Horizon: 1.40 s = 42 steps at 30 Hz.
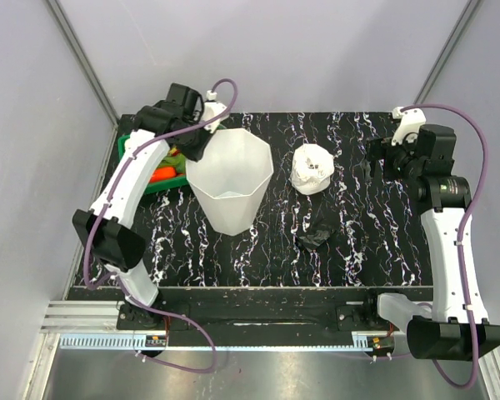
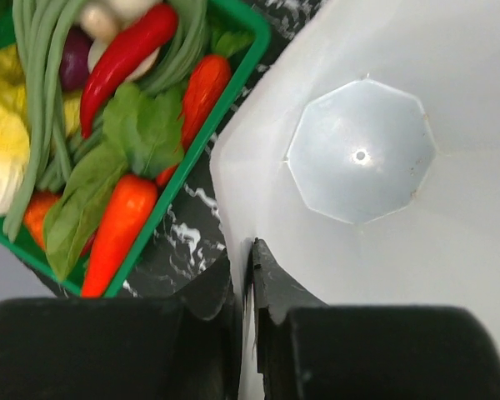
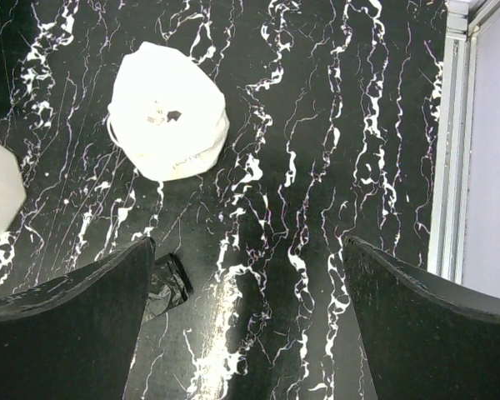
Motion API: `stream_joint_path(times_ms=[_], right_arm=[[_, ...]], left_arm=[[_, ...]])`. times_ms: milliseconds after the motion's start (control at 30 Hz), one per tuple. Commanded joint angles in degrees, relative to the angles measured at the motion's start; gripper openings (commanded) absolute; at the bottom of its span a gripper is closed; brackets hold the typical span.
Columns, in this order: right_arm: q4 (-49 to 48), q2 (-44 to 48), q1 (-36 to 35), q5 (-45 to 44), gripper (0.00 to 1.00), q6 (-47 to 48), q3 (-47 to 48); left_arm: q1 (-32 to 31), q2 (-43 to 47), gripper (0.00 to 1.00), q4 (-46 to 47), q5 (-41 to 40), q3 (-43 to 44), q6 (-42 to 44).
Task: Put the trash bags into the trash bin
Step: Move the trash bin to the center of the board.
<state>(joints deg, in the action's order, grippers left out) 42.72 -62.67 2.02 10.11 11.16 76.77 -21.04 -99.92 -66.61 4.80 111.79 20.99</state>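
Observation:
The trash bin (image 1: 230, 179) is a tall white translucent tub standing at the back left of the table. My left gripper (image 1: 198, 143) is at its far left rim. In the left wrist view this gripper (image 2: 243, 254) is shut on the bin wall (image 2: 450, 250), one finger inside and one outside. One crumpled black trash bag (image 1: 314, 238) lies on the table to the right of the bin. The right wrist view shows the bag (image 3: 162, 283) beside the left finger. My right gripper (image 1: 375, 162) hangs open over the back right of the table, jaws wide (image 3: 246, 246) with nothing between them.
A green basket (image 1: 162, 171) of toy vegetables stands close against the bin's left side, its rim (image 2: 154, 218) next to my left fingers. A white roll of plastic (image 1: 311, 168) lies right of the bin, also seen in the right wrist view (image 3: 168, 110). The table's right edge rail (image 3: 450, 150) is close.

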Motion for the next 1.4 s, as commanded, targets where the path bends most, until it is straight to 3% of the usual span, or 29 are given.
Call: stream_joint_path(times_ms=[0,167,367,433,567,700,833,1100,1167,1367], right_arm=[[-1.8,1.5,-0.5,0.7,1.00,2.1,-0.8],[1.3,1.3,-0.5,6.1,1.00,5.4,-2.0],[7.9,1.1,-0.6,10.8,1.00,12.9,-6.0],[10.2,1.2,-1.0,12.7,1.00,16.6,-7.9],[12.7,1.4,-1.7,13.9,1.00,22.7,-12.5],[14.1,1.4,-1.7,12.8,1.00,26.0,-15.8],[13.6,2.4,-1.8,12.1,1.00,27.3,-18.6],[10.8,1.9,-3.3,9.9,1.00,26.1,-19.8],[9.6,0.6,-3.3,7.0,1.00,24.4,-19.7],[6.8,-0.3,-3.3,2.9,1.00,20.7,-20.3]], left_arm=[[7.6,5.5,0.00,-2.6,-3.4,-4.0,5.5],[15.1,9.6,0.00,-1.9,-1.5,-9.6,8.0],[19.8,12.5,0.00,0.5,-1.7,-13.6,9.5],[20.3,12.6,0.07,0.9,-1.5,-14.0,9.4],[20.4,12.0,0.40,1.5,-1.2,-14.5,9.3],[20.6,13.3,0.61,4.2,-3.0,-16.7,8.9],[20.8,15.2,0.71,6.0,-2.5,-17.2,8.6],[20.9,23.4,0.79,13.7,-0.1,-11.3,7.0],[19.9,25.8,0.92,13.8,3.4,-9.2,7.6],[0.2,30.2,0.94,14.0,-6.9,-7.7,10.0]])
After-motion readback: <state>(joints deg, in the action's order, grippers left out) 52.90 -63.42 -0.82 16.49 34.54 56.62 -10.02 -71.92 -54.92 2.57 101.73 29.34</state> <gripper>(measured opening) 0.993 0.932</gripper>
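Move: My left hand already grips the left rim of the white trash bin; the bin's middle is about 10 cm to the right and 12 cm lower. The clear spot it goes to lies almost straight below, some 3 cm left and 2 cm back, 24 cm down; the vegetable basket is roughly 18 cm ahead and 10 cm left. From my open right hand the black trash bag lies about 10 cm left, 3 cm back and 29 cm down, with the white trash bag 10 cm left and 18 cm ahead. With my left hand I keep the rim pinched and shift the bin about 15 cm left and slightly back, turning it counter-clockwise, then open the fingers, rise clear of the rim and swing back to the right, fingertips tipping up some 30 degrees. My right hand, still open, sinks about 16 cm and draws back 7 towards the black trash bag, its fingers turning steeply down. ##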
